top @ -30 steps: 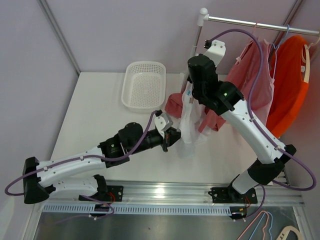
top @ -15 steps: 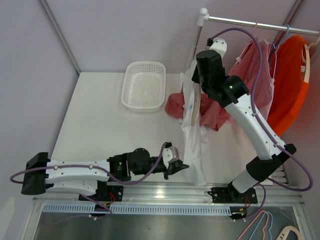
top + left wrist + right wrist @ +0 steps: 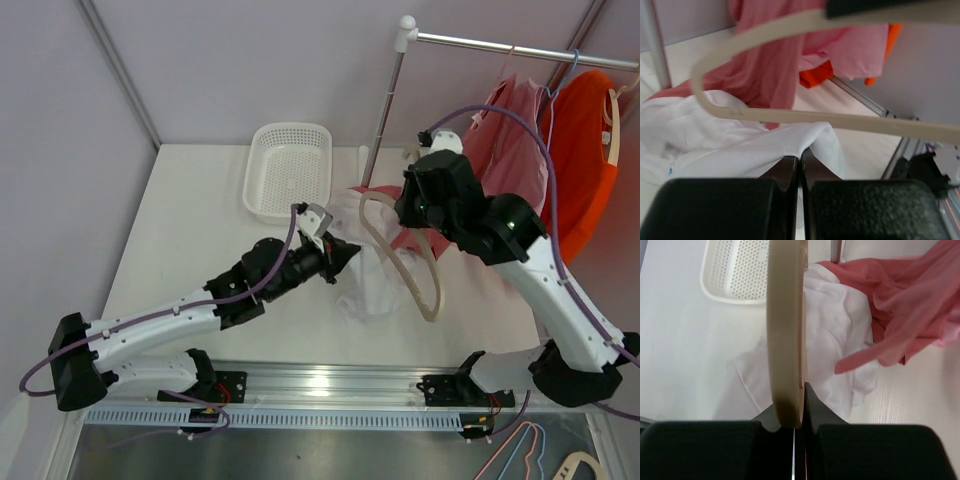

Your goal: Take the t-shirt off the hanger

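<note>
The white t-shirt (image 3: 368, 282) hangs crumpled over the table in the middle. My left gripper (image 3: 343, 258) is shut on a fold of it, as the left wrist view (image 3: 800, 159) shows, with the cloth (image 3: 740, 145) bunched in front. My right gripper (image 3: 408, 212) is shut on the beige hanger (image 3: 427, 292) and holds it bare, tilted over the shirt. In the right wrist view the hanger (image 3: 787, 315) rises from the shut gripper (image 3: 796, 407) with the shirt (image 3: 840, 335) below it. The hanger (image 3: 840, 120) crosses the left wrist view.
A white basket (image 3: 288, 170) stands at the back of the table. A rail (image 3: 520, 45) on a pole (image 3: 385, 105) carries a pink garment (image 3: 515, 150) and an orange one (image 3: 585, 160); pink cloth drapes onto the table beside the shirt. Spare hangers (image 3: 530, 455) lie at the front right.
The shirt hung stretched from the hanger and now hangs from my left gripper, off it. My left gripper moved from the near edge toward the middle, still holding cloth. My right arm swung the hanger down.
</note>
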`<move>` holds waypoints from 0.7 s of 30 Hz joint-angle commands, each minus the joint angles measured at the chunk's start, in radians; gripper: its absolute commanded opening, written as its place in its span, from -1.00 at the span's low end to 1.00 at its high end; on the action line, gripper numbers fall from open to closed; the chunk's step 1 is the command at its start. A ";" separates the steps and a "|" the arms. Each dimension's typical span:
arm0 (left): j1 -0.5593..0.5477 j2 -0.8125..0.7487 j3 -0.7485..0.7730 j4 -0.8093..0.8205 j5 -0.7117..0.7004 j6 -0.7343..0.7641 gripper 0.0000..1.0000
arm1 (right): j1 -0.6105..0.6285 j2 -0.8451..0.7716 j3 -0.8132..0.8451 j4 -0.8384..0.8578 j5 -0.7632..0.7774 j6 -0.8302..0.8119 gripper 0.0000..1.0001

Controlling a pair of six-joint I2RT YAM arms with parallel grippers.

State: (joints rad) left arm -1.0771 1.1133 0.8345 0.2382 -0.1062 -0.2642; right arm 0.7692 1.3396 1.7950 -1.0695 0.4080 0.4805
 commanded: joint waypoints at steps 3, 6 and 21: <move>0.065 -0.012 0.116 -0.134 -0.102 -0.098 -0.99 | 0.027 -0.112 0.049 -0.109 0.073 0.038 -1.00; 0.089 -0.009 0.184 -0.265 -0.102 -0.153 -0.99 | 0.025 -0.129 0.095 -0.071 0.147 0.012 -1.00; 0.476 0.268 1.010 -0.520 0.348 -0.161 -0.99 | -0.088 0.182 0.386 0.178 0.291 -0.131 -1.00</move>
State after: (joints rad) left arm -0.6498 1.3052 1.6775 -0.2626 0.1024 -0.4191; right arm 0.7143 1.5036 2.1155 -0.9966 0.6624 0.4080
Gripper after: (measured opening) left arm 0.010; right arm 0.090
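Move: The white t-shirt is already off the hanger, an edge pinched in the left fingers and the rest heaped below. From that hand the white basket lies about 32 cm ahead, 16 left and 25 down; the bare hanger's middle is roughly 10 cm to the right, 2 ahead and 5 up. From the right hand, which grips the hanger, the t-shirt's heap lies some 5 cm ahead, 5 left and 32 down. The t-shirt, still pinched in the shut left fingers, is carried away from the bare hanger: forward and left at first, then steeply upward, about 20 cm up in all, as the hand turns some 10 degrees counter-clockwise. The right hand keeps its grip on the hanger, draws it briefly back and right while rising, then swings forward, ending about 9 cm higher. ##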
